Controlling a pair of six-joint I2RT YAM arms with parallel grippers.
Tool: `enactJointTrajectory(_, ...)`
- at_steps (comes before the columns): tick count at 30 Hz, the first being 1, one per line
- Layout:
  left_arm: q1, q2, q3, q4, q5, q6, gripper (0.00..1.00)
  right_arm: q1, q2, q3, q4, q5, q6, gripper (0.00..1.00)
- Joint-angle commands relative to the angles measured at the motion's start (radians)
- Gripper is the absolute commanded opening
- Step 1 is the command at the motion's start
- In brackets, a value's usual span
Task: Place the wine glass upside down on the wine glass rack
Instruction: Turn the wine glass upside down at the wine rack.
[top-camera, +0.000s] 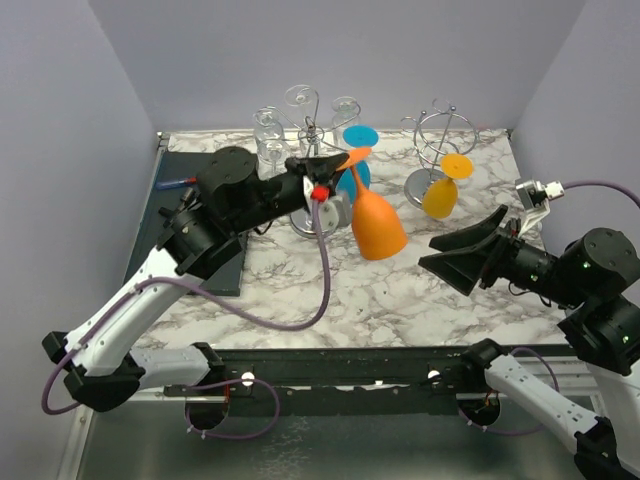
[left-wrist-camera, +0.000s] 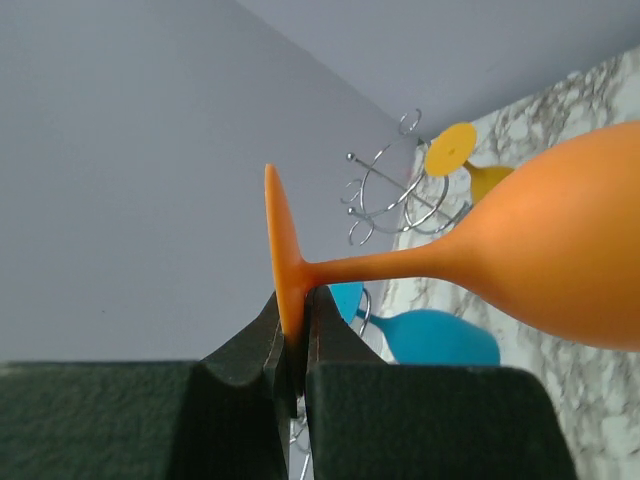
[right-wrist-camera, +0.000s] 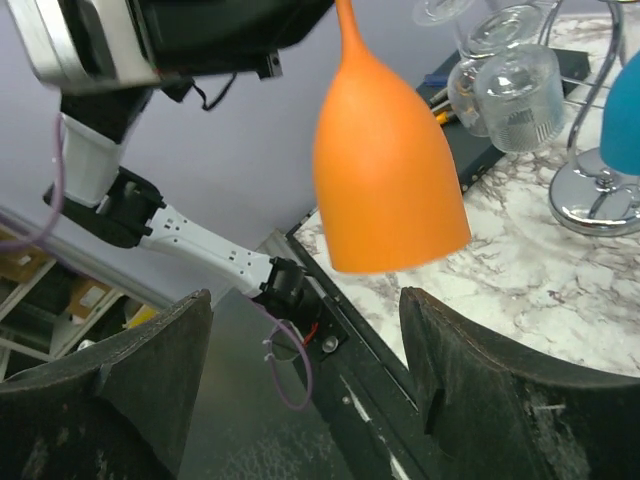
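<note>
An orange wine glass (top-camera: 378, 225) hangs upside down above the marble table, stem tilted and bowl mouth facing down. My left gripper (top-camera: 340, 160) is shut on its flat foot; in the left wrist view the fingers (left-wrist-camera: 293, 330) pinch the foot's rim while the bowl (left-wrist-camera: 560, 260) reaches right. My right gripper (top-camera: 428, 252) stands open to the right of the bowl, apart from it; its view shows the bowl (right-wrist-camera: 385, 170) above the open jaws (right-wrist-camera: 305, 300). One wire wine glass rack (top-camera: 312, 130) stands behind the glass, another (top-camera: 440, 135) at back right.
The left rack holds clear glasses (top-camera: 270, 135) and a blue glass (top-camera: 355, 175), upside down. A yellow glass (top-camera: 440, 195) hangs on the right rack. A dark mat (top-camera: 185, 210) lies along the table's left edge. Walls close the back and sides.
</note>
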Motion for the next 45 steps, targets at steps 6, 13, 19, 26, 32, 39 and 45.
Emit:
enactJointTrajectory(6, -0.047, -0.316, -0.414, 0.035, 0.217, 0.707, 0.00, 0.001, 0.193, 0.050, 0.107, -0.131, 0.143, 0.77)
enactJointTrajectory(13, -0.053, -0.408, -0.540, 0.035, 0.291, 0.888, 0.00, 0.001, 0.334, -0.001, 0.327, -0.295, 0.270, 0.71)
enactJointTrajectory(19, -0.052, -0.402, -0.563, 0.035, 0.299, 0.934, 0.00, 0.001, 0.399, -0.039, 0.406, -0.380, 0.326, 0.65)
enactJointTrajectory(26, -0.053, -0.383, -0.563, 0.035, 0.283, 0.940, 0.00, 0.000, 0.413, -0.095, 0.474, -0.418, 0.373, 0.59)
enactJointTrajectory(32, -0.054, -0.351, -0.547, 0.035, 0.273, 0.940, 0.00, 0.001, 0.437, -0.130, 0.532, -0.450, 0.406, 0.53)
enactJointTrajectory(39, -0.055, -0.318, -0.532, 0.039, 0.259, 0.940, 0.00, 0.002, 0.461, -0.136, 0.555, -0.470, 0.424, 0.41)
enactJointTrajectory(45, -0.054, -0.297, -0.522, 0.046, 0.239, 0.942, 0.00, 0.002, 0.470, -0.156, 0.562, -0.493, 0.432, 0.34)
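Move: The right hand, open and empty, has the foot of the orange wine glass about 14 cm ahead, 12 cm to its left and 6 cm above. The left hand already grips that foot; the right gripper it is heading for lies some 14 cm back, 15 cm to its right and 6 cm lower. From the left hand, the blue glass hangs about 16 cm ahead, 5 cm right and 20 cm down; the rack is 21 cm ahead, 3 cm left, its middle 25 cm down. Down and back, away from the rack, the left hand brings the orange glass about 13 cm towards the right hand, rolling some 50 degrees about its finger line and keeping its pinch on the foot. The right hand comes left and forward to meet it, sinking a little, swings its fingers round to point left, and narrows them to under half their opening around the free rim of the foot; whether they touch can't be seen. ##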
